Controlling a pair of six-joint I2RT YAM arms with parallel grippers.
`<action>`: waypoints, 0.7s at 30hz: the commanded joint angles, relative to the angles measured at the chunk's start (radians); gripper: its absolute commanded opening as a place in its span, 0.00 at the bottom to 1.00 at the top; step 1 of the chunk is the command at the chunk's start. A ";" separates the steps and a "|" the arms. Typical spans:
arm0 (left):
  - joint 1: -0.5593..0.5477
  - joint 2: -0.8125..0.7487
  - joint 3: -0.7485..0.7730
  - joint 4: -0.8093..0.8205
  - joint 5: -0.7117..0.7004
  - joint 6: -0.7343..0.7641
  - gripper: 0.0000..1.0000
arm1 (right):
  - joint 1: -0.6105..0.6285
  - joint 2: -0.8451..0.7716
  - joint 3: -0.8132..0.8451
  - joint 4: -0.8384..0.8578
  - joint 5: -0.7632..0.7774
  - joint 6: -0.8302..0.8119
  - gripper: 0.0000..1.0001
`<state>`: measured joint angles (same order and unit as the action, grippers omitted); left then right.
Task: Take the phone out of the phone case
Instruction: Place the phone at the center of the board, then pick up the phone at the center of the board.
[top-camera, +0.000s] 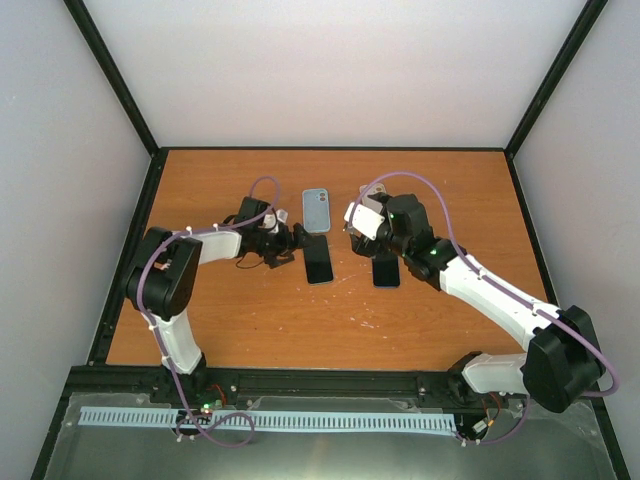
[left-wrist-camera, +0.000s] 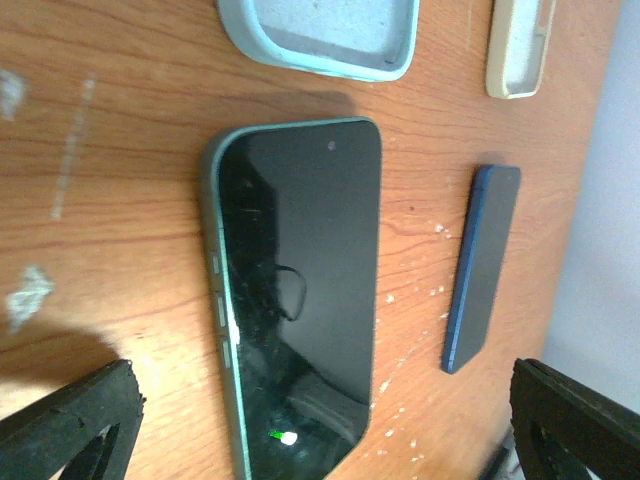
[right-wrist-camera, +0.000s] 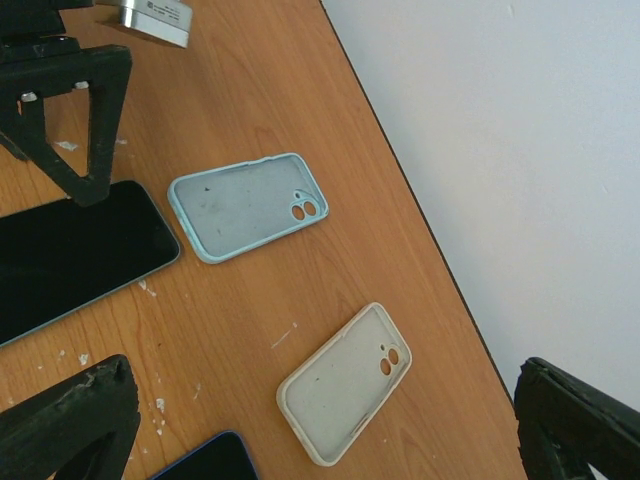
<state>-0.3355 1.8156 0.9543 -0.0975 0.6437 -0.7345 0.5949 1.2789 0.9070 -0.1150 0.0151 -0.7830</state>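
Observation:
A dark-screened phone (left-wrist-camera: 300, 290) with a green edge lies bare and flat on the wooden table (top-camera: 300, 320). My left gripper (left-wrist-camera: 322, 378) hovers just left of its upper end, open and not touching it. Just beyond the phone lies the light-blue phone case (left-wrist-camera: 320, 40), empty and inside up. The top view shows the phone (top-camera: 319, 260), the case (top-camera: 317, 208) and the left gripper (top-camera: 290, 245) beside them. My right gripper (right-wrist-camera: 325, 368) is open above a cream case (right-wrist-camera: 345, 385), holding nothing.
A blue phone (top-camera: 386, 270) lies bare to the right of the green one, partly under the right arm. The cream case is empty too. The table's right edge (right-wrist-camera: 420, 210) meets a white wall. Black frame posts (top-camera: 115, 80) stand at the back corners.

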 joint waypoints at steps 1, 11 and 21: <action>0.073 -0.065 0.069 -0.149 -0.095 0.176 1.00 | -0.008 0.016 0.066 -0.043 -0.003 0.062 1.00; 0.325 -0.166 0.233 -0.397 -0.098 0.592 1.00 | -0.010 0.025 0.171 -0.176 -0.091 0.110 1.00; 0.549 -0.242 0.255 -0.697 -0.155 1.086 1.00 | -0.014 0.109 0.327 -0.358 -0.262 0.182 1.00</action>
<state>0.1249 1.6157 1.1915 -0.6075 0.5323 0.0639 0.5892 1.3529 1.1694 -0.3717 -0.1452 -0.6468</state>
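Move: The left hand, empty and open, seems bound next for the pink-cased phone, hidden under its own arm about 39 cm to its left and 12 cm back, 4 cm lower. The phone just laid at the board's center lies 6 cm right and 3 cm back; the blue case 6 cm right and 12 cm ahead, both also 4 cm lower. From the right hand the pink-cased phone is about 60 cm left, 12 cm back, 21 cm below. Already clear of the phone at the center, the left hand sweeps quickly to its left by about 20 cm with its fingers staying wide open, rising some 9 cm and easing forward before drawing slightly back, while the wrist swings roughly 30 degrees so that the fingers point more forward than right, still slanting down. The right hand, also open and empty, lifts and edges left over the board, its fingers tipping a little further down. ##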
